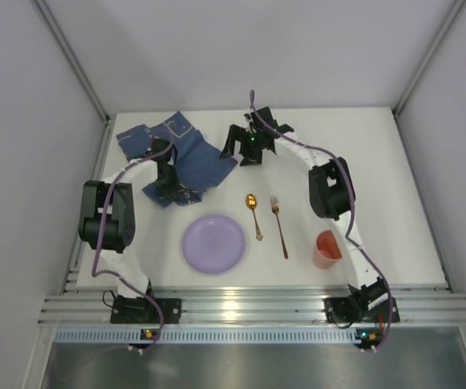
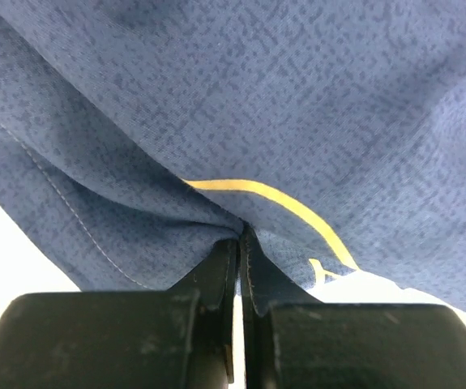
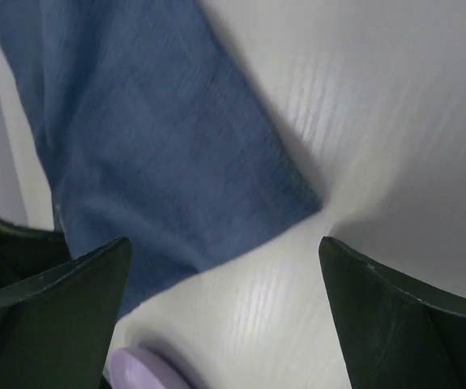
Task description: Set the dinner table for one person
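The white dinner table [image 1: 386,170] carries a crumpled dark blue placemat [image 1: 185,150] at the back left. My left gripper [image 1: 165,191] is shut on the mat's near edge; in the left wrist view the jaws [image 2: 241,237] pinch a fold of the blue cloth [image 2: 257,97], which has a yellow line on it. My right gripper [image 1: 250,151] stands open just right of the mat, holding nothing. Its wrist view shows the gripper [image 3: 223,245] above a corner of the placemat [image 3: 151,146] and bare table [image 3: 362,121].
A lilac plate [image 1: 214,243] lies front centre, and its rim [image 3: 147,371] shows in the right wrist view. A gold spoon [image 1: 254,214] and a fork [image 1: 280,227] lie to its right. An orange cup [image 1: 327,248] stands further right. An aluminium rail [image 1: 257,308] runs along the near edge.
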Available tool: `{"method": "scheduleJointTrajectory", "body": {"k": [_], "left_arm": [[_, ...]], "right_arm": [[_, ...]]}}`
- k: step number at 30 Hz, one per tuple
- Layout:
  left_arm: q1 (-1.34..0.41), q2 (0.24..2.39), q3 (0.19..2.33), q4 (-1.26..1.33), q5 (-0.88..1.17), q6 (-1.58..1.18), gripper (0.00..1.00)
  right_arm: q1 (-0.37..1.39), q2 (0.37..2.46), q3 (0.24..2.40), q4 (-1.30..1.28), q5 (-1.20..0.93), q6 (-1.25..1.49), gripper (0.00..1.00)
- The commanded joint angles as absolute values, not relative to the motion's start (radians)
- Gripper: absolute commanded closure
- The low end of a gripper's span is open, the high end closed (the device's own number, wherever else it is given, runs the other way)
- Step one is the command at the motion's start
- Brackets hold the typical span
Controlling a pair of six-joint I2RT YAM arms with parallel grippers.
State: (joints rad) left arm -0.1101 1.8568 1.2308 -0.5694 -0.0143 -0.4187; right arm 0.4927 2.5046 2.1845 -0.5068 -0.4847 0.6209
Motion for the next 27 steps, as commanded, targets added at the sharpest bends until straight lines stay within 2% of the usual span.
{"method": "scheduleJointTrajectory", "body": {"k": [1, 6, 14, 15, 16, 23, 25, 27], "left_arm": [[-0.112, 1.769, 1.194, -0.627, -0.02, -0.382, 1.0], [-0.117, 1.703, 1.161, -0.635, -0.028, -0.354, 1.0], [-0.117, 1.715, 1.169, -0.631, -0.008, -0.35, 1.0], [-0.117, 1.723, 1.176, -0.629, -0.006, -0.351, 1.0], [-0.117, 1.729, 1.183, -0.627, -0.006, -0.353, 1.0], [-0.118, 1.756, 1.192, -0.621, 0.04, -0.351, 1.0], [-0.118, 1.755, 1.19, -0.624, 0.04, -0.347, 1.0], [-0.118, 1.755, 1.19, -0.626, 0.04, -0.345, 1.0]], "right_arm": [[0.511, 2.528, 2.278, -0.534, -0.341, 0.598, 0.0], [0.514, 2.534, 2.279, -0.615, -0.128, 0.575, 0.0], [0.548, 2.562, 2.292, -0.606, -0.199, 0.594, 0.03], [0.554, 2.559, 2.277, -0.595, -0.219, 0.598, 0.11], [0.566, 2.557, 2.269, -0.588, -0.238, 0.606, 0.13], [0.618, 2.58, 2.249, -0.523, -0.337, 0.67, 0.13], [0.627, 2.589, 2.256, -0.525, -0.345, 0.676, 0.16], [0.629, 2.589, 2.258, -0.526, -0.344, 0.67, 0.26]]}}
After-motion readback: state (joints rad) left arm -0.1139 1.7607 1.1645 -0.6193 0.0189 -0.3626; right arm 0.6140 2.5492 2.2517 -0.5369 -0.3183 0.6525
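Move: The blue cloth's near right corner lies almost right under the open right hand, within about 1 cm back and 1 cm left, some 2 cm below. From that hand the spoon is about 18 cm back and 6 cm right, the plate 25 cm back and 5 cm left. The left hand already pinches the cloth; from it the corner is some 9 cm ahead and 20 cm right, the plate 14 cm back and 15 cm right. Right hand loops forward-right, then sweeps 9 cm left-back, closing slightly around the corner; left, still pinching, backs 3 cm. ##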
